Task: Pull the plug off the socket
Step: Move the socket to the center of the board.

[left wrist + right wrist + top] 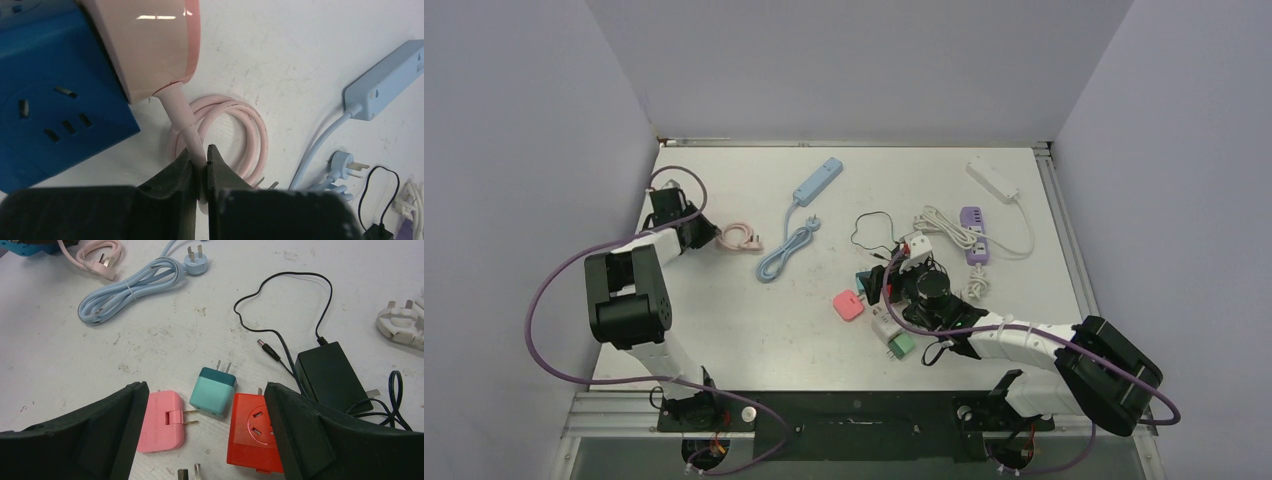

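A blue socket block (pixel 50 100) fills the left of the left wrist view; the holes on the face that shows are empty. A glossy pink housing (pixel 145 45) leans over its upper right corner; I cannot tell whether it is plugged in. Its pink cable (pixel 182 120) runs down between my left gripper (pixel 201 162), which is shut on it. The cable's coil (pixel 252 135) lies on the table, ending in a loose pink plug (pixel 102 262). My right gripper (pixel 206 387) stands open over small adapters, far from the block.
Under the right gripper lie a pink adapter (pixel 160 422), a teal adapter (pixel 212 392) and a red socket cube (pixel 250 435). A black power brick (pixel 327 375), a light blue power strip (pixel 385 82) with its coiled cable (pixel 125 290), and a purple strip (pixel 976 232) lie around.
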Robot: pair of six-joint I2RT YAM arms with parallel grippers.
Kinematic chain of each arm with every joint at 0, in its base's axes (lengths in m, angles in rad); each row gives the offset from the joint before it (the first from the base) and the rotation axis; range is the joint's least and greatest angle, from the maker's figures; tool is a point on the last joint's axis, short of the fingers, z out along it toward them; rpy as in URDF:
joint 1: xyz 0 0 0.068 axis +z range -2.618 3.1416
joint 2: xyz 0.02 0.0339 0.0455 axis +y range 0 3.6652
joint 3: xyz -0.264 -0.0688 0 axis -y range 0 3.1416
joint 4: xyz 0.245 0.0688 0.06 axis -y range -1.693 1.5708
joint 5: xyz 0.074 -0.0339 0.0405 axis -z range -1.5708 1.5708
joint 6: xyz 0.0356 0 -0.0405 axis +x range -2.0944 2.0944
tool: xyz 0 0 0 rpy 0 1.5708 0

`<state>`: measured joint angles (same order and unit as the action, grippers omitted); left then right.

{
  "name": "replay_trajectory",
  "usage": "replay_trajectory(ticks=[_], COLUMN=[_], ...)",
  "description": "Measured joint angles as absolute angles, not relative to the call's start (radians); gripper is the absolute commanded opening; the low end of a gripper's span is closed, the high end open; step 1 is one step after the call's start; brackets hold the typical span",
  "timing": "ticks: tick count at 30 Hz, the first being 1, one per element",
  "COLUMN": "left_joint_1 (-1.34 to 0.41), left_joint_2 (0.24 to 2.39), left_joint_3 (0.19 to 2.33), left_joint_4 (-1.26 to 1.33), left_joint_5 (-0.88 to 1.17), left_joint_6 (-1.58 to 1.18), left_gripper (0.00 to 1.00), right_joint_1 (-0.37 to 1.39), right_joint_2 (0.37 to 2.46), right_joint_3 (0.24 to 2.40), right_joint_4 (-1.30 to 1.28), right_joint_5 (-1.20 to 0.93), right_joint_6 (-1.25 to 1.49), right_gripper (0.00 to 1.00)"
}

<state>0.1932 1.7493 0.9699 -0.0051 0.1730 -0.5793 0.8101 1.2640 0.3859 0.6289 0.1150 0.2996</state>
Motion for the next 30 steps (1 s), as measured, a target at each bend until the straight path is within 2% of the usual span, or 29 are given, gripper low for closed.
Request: replay_trajectory(ticks=[6, 12, 25, 29, 30], left_joint_1=[0.153, -0.003, -0.242, -0.382, -0.416], left_joint_2=[1.737, 1.652, 1.440, 1.413, 1.403], left_joint_3=[1.053, 1.069, 0.924, 0.911, 0.907], left_joint_4=[-0.142, -0.351, -0.631, -0.677, -0.684], left_joint_5=[0.220, 0.205, 0.309, 0.314, 0.319], left_joint_6=[-0.520, -0.376, -0.285, -0.311, -0.322], left_gripper=[0.00, 0.00, 0.02, 0.05, 0.10], right_joint_1=[0.805, 0.804, 0.788, 0.785, 0.785], right_joint_2=[1.280, 1.286, 1.287, 1.287, 1.287], right_joint_3=[0.386, 0.386, 0.384, 0.384, 0.383], right_joint_4=[0.635, 0.635, 0.643, 0.644, 0.644], right_joint_5=[0.115, 0.115, 0.115, 0.116, 0.116], right_joint_6=[0.300, 0.300, 0.303, 0.304, 0.305], right_gripper=[0.90, 0.90, 0.90, 0.90, 0.90])
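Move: The left hand already grips the peach socket's cable, with the blue cube plugged into that socket, about 4 cm above the board. The open patch at mid-board lies some 12 cm back and 25 cm to its right. The blue cable coil is about 18 cm right and 4 cm back, the pink plug some 34 cm right and 19 cm back. From the right hand, the patch is about 16 cm left, 5 cm ahead and 10 cm down. Back and to the right in one low sweep, the left hand rises some 3 cm early on, then drags the peach socket by its cable about 21 cm back and 20 cm right, towards the pink plug. The wrist turns some 50 degrees clockwise and tips down about 20 as it goes, fingers kept shut on the cable. ##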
